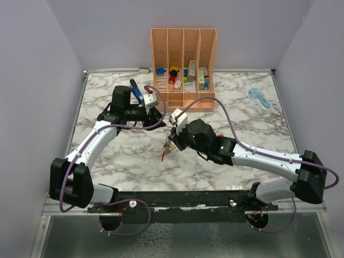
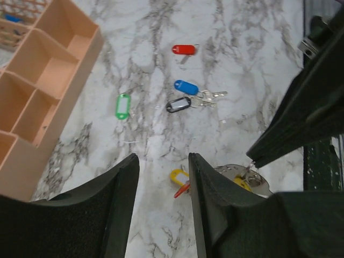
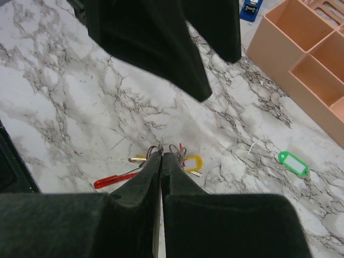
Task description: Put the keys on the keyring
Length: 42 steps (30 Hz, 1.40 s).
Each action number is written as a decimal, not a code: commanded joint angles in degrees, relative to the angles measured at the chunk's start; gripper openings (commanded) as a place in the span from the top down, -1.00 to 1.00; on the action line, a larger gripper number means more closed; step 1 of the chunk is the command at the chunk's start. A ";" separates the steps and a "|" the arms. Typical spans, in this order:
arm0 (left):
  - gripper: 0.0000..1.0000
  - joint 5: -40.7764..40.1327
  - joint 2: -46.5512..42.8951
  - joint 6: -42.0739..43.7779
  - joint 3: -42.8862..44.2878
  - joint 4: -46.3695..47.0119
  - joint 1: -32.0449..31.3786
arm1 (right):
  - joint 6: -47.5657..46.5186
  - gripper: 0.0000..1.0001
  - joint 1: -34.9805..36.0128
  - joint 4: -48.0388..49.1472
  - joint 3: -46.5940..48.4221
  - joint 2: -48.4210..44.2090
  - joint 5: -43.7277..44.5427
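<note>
My right gripper [image 3: 162, 154] is shut on the thin metal loop of the keyring [image 3: 152, 152], well above the marble table. A red strip [image 3: 115, 180] and a yellow-tagged key [image 3: 192, 163] sit at that loop. From above, the right gripper [image 1: 171, 142] has the red strip [image 1: 163, 156] hanging under it. My left gripper [image 2: 163, 161] is open with nothing between its fingers, hovering just behind the yellow key [image 2: 179, 176]. Loose keys lie on the table: red [image 2: 184, 49], blue [image 2: 186, 86], black [image 2: 178, 104] and green [image 2: 123, 105].
A peach slotted organizer [image 1: 184, 67] holding small coloured items stands at the back centre, close to the left arm. A blue pen-like tool [image 1: 136, 92] lies by its left side. A pale blue object [image 1: 259, 98] rests at the back right.
</note>
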 commanded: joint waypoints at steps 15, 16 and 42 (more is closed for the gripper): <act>0.13 19.62 2.44 27.16 0.95 -18.60 -4.38 | 2.69 0.98 0.32 1.47 -1.32 -6.02 -3.64; 0.14 20.07 2.51 27.47 1.01 -19.15 -4.50 | 2.69 0.98 0.31 1.51 -1.30 -5.99 -3.63; 0.09 23.24 4.20 45.09 6.81 -39.87 -4.96 | 2.84 0.98 0.28 1.70 -3.16 -8.06 -2.63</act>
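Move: The keyring, pinched in the right fingertips with red and yellow tags hanging under it, lies about 8 cm back, 5 cm right and 3 cm below the left hand; from the right hand it is right at the tips, some 2 cm below. Down on the table, about 22 cm below the left hand, the green tag is roughly 4 cm ahead and 12 cm right of it, and the black tag about 4 cm back and 14 cm right. Back towards the robot sweeps the left hand, about 10 cm and a little to the right, fast at first and then creeping, as it swings some 30 degrees clockwise to point its half-open fingers at the held keyring. The right hand keeps the ring pinched and eases back and up about 2 cm each, drifting slightly right. ##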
